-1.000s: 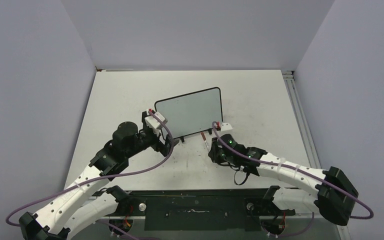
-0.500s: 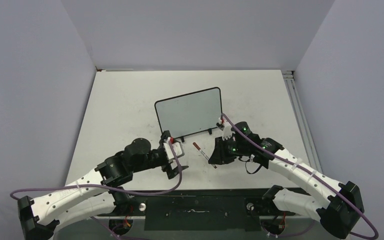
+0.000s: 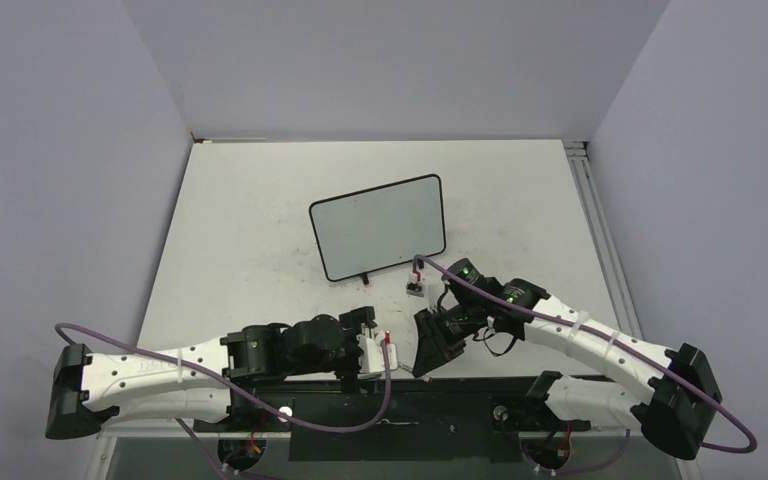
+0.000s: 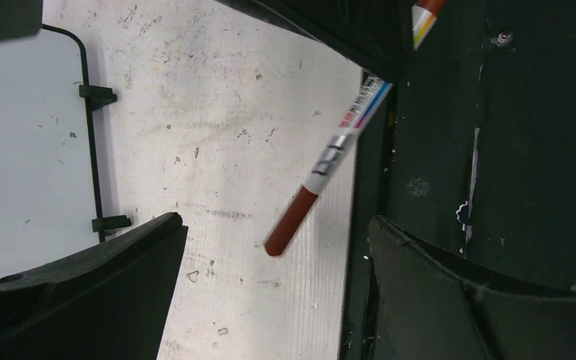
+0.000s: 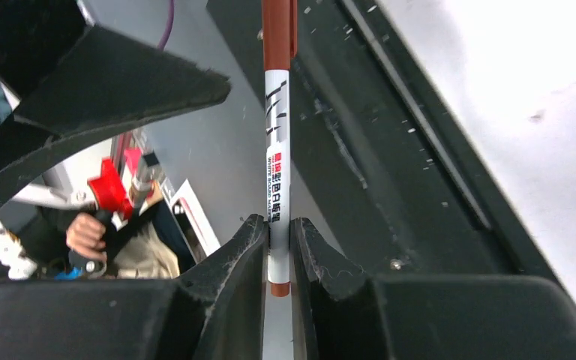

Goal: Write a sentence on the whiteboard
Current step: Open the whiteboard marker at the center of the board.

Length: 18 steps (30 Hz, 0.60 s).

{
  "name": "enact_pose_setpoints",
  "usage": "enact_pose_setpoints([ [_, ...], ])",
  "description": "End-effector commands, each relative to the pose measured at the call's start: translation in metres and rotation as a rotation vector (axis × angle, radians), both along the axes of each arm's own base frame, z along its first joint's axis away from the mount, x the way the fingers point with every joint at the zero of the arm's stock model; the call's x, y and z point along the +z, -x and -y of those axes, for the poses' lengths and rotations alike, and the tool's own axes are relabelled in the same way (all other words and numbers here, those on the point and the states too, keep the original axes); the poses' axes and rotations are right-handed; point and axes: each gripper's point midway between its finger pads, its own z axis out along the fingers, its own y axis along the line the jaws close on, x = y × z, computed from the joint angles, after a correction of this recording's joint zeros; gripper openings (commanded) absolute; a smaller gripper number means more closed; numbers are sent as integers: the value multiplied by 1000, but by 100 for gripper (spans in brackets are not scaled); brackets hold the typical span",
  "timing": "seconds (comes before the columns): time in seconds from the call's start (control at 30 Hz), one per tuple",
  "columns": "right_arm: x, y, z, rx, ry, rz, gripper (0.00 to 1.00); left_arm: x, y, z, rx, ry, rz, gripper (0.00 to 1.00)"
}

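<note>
The whiteboard (image 3: 380, 225) stands at mid-table on its small black feet, and its grey-white face shows no sentence. In the left wrist view its black-framed edge (image 4: 22, 150) is at the left. My right gripper (image 5: 278, 240) is shut on the white barrel of a marker (image 5: 278, 150) with a red-brown cap. It hovers over the table's near edge (image 3: 426, 350). My left gripper (image 4: 277, 285) stands wide open just left of it (image 3: 378, 348). The marker's capped end (image 4: 289, 221) points into the gap between the left fingers without touching them.
A black base plate (image 3: 390, 410) runs along the near edge below both grippers, also seen in the left wrist view (image 4: 495, 150). Smudged white tabletop (image 3: 260, 200) surrounds the board. Grey walls close in the back and sides.
Both arms have pulled back from the whiteboard to the near edge. The right gripper kept the marker; the open left gripper swung right until it faces the capped end.
</note>
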Motion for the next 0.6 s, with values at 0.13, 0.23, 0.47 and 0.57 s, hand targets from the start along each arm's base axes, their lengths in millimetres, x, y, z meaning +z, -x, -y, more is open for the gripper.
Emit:
enact_pose_setpoints([
  [0.13, 37, 21, -17, 135, -77, -6, 5, 0, 16, 8, -63, -23, 1, 75],
  [0.23, 40, 20, -17, 138, -78, -4, 5, -3, 24, 8, -86, -37, -18, 70],
  [0.47, 39, 20, -15, 161, -58, 4, 5, -1, 21, 6, -53, -27, -6, 59],
  [0.57, 44, 19, -16, 168, -62, 14, 5, -1, 19, 5, -41, -33, -1, 53],
])
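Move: The capped end of the marker lies about 3 cm below the left hand, 2 cm to its right and 1 cm back. The right gripper, already holding the marker near its tail, is some 9 cm right and 5 cm back of the left hand, a little lower. The whiteboard's middle is roughly 30 cm ahead of the left hand, 2 cm left, 15 cm below. From the right hand the cap is about 7 cm left, 4 cm ahead and 4 cm up. Both hands draw back about 2 cm, left sinking, right lifting the still-held marker, left fingers half-closing around its cap. ##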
